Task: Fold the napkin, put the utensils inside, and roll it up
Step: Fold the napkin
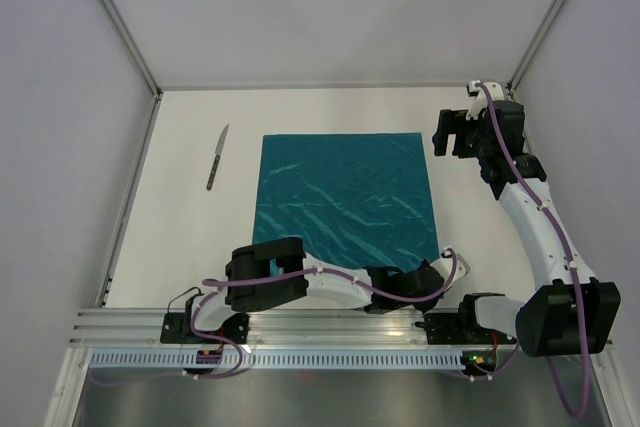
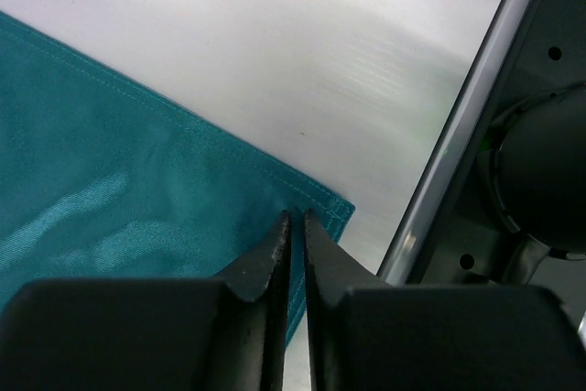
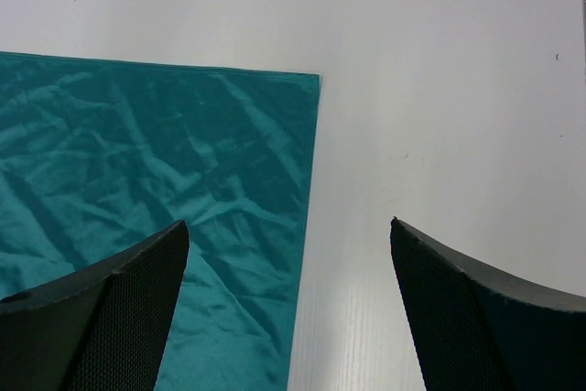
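Observation:
The teal napkin (image 1: 345,199) lies spread flat on the white table, creased and shiny. One utensil, a knife (image 1: 217,158) with a dark handle and silvery blade, lies to its far left. My left gripper (image 1: 438,269) is low over the napkin's near right corner (image 2: 311,203). Its jaws (image 2: 295,217) stand almost together with only a thin slit, and the cloth lies flat beneath them. My right gripper (image 1: 452,132) hovers open just right of the napkin's far right corner (image 3: 307,89), and its fingers (image 3: 119,299) straddle the cloth's right edge.
A metal rail (image 1: 300,322) runs along the near edge and shows close to the left gripper (image 2: 449,162). White walls and frame posts (image 1: 115,22) enclose the table. Bare tabletop (image 3: 439,116) lies right of the napkin.

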{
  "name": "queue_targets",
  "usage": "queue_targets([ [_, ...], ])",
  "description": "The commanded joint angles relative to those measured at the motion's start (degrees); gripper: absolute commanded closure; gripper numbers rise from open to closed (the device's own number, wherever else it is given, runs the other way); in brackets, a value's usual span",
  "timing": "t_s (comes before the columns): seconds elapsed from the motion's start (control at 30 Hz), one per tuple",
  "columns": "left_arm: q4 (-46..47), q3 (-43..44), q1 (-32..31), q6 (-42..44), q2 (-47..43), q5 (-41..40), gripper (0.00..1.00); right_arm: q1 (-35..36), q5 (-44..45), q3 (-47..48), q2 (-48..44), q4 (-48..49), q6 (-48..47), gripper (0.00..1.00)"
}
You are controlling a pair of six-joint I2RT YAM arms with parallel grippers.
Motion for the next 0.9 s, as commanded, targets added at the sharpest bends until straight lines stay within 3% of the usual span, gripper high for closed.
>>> queue_targets([
  [0.0,2.1,-0.2,0.1,2.5,-1.2,0.3,0.83,0.2,0.8,1.9,-0.2,0.4,0.4,0.05],
  [0.1,5.7,-3.0,0.0,3.3,-3.8,2.4,0.63,0.2,0.7,1.9,-0.2,0.5,0.4,0.05],
  [0.13,5.9,-3.5,0.0,3.4,-4.2,2.6,0.61,0.2,0.7,1.9,-0.1,0.5,0.4,0.05],
  [0.87,8.1,-0.9,-2.1,7.2,0.6,3.1,0.53,0.2,0.8,1.7,0.3,0.6,0.1,0.05],
])
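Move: The napkin's near-right corner lies just by the left fingertips, roughly 2 cm back and 1 cm right of them, at about their height. The shut fingers are down on the cloth. From this hand the napkin's middle is some 19 cm ahead and 21 cm left, and the metal rail runs about 6 cm straight back. From the idle right hand that corner is about 30 cm back, level sideways and 22 cm below. Open the left gripper to nearly half, letting go of the cloth, then draw it back towards the near rail about 2.5 cm, lifting it some 1 cm and turning the wrist slightly clockwise. Keep the fingers open and low so that the tips come to either side of the napkin's near-right corner. ##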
